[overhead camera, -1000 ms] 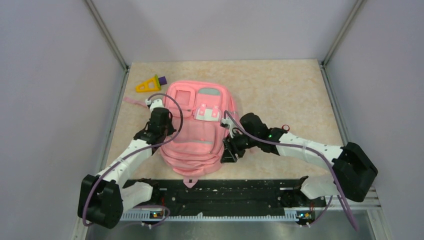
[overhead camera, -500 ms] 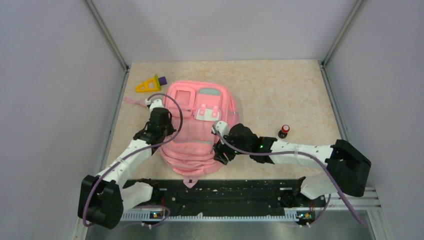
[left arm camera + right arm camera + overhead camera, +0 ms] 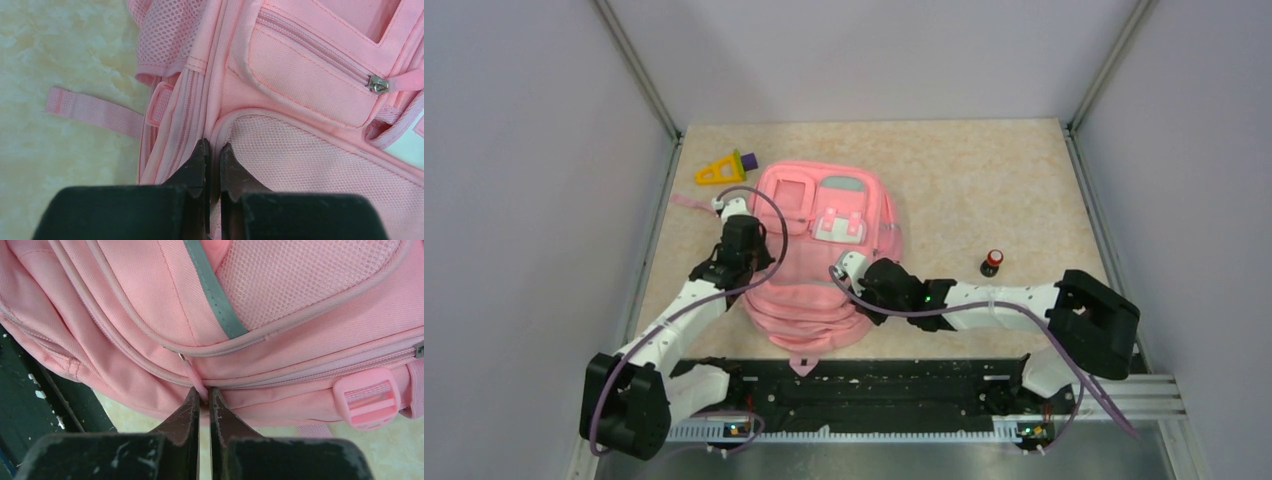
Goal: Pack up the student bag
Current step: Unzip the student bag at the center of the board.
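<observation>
The student bag (image 3: 824, 250), pink and soft, lies flat in the middle of the table. My left gripper (image 3: 213, 146) is at its left side, shut on a raised seam beside the mesh panel (image 3: 310, 160); from above it sits at the bag's left edge (image 3: 759, 262). My right gripper (image 3: 204, 391) is at the bag's right edge, shut on a pink zipper pull (image 3: 194, 377) that hangs from the zip line. A grey-green stripe (image 3: 212, 290) runs above it.
A yellow triangular toy with a purple piece (image 3: 722, 167) lies at the far left. A small red and black item (image 3: 992, 262) stands right of the bag. A loose pink strap (image 3: 95, 112) trails left. The black base rail (image 3: 874, 385) borders the near edge.
My right arm slid left at the bag's right edge and its jaws closed on the zipper pull, uncovering the small red and black item. The left arm held still.
</observation>
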You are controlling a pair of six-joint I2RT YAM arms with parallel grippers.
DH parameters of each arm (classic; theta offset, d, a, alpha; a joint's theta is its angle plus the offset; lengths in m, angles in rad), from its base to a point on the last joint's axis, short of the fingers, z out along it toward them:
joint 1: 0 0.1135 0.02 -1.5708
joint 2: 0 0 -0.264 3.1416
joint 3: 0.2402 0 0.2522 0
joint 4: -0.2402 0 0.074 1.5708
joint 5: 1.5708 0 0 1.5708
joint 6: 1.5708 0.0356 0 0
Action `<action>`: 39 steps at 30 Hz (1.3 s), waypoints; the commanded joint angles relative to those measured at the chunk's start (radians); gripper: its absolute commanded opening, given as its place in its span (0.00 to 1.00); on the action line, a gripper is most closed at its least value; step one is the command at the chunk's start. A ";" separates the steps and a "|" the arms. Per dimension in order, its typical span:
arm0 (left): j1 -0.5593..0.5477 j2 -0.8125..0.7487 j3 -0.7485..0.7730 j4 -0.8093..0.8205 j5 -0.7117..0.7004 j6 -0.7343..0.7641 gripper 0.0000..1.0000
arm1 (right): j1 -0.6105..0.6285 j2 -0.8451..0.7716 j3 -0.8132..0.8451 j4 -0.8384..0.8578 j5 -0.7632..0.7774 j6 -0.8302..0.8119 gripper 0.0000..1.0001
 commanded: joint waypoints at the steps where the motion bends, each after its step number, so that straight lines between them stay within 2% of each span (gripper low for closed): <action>1: 0.003 -0.039 -0.018 -0.002 0.017 -0.085 0.00 | 0.027 -0.002 0.069 0.000 0.038 0.035 0.00; 5: -0.003 -0.086 -0.080 0.058 0.099 -0.208 0.00 | 0.028 -0.061 0.092 -0.102 0.103 0.152 0.00; 7: -0.023 -0.124 -0.129 0.114 0.095 -0.265 0.00 | 0.026 -0.094 0.105 -0.131 0.096 0.177 0.00; 15: -0.198 -0.185 -0.161 0.176 -0.113 -0.401 0.00 | 0.026 -0.110 0.147 -0.156 -0.218 0.190 0.00; 19: -0.282 -0.166 -0.164 0.223 -0.186 -0.470 0.00 | 0.029 -0.096 0.134 -0.127 -0.277 0.225 0.00; 23: -0.371 -0.136 -0.170 0.278 -0.274 -0.536 0.00 | 0.031 -0.113 0.085 -0.041 -0.209 0.308 0.00; 28: -0.491 -0.106 -0.163 0.308 -0.423 -0.628 0.00 | 0.048 -0.172 -0.038 0.190 -0.120 0.444 0.00; 32: -0.557 -0.080 -0.159 0.307 -0.507 -0.690 0.00 | 0.076 -0.165 -0.048 0.230 -0.056 0.438 0.00; 37: -0.582 -0.046 -0.147 0.334 -0.492 -0.664 0.00 | 0.080 -0.163 -0.052 0.245 -0.008 0.430 0.00; 38: -0.582 -0.046 -0.145 0.329 -0.488 -0.638 0.08 | 0.080 -0.171 -0.055 0.237 0.011 0.430 0.00; 39: -0.580 -0.050 -0.141 0.327 -0.481 -0.595 0.21 | 0.082 -0.181 -0.059 0.230 0.027 0.430 0.00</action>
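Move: The left hand already pinches the bag's left edge; the zipper slider lies about 19 cm to its right and 10 cm back, slightly lower, and the white pouch 14 cm right and 7 cm ahead. The right hand already grips the pull, its slider about 1 cm ahead and 2 cm left; from this hand the bag's bottom tab is some 10 cm back and 13 cm left, the white pouch 17 cm ahead and 5 cm left. Left drags its bag edge about 10 cm right; right hand draws the held zipper pull up and back. ##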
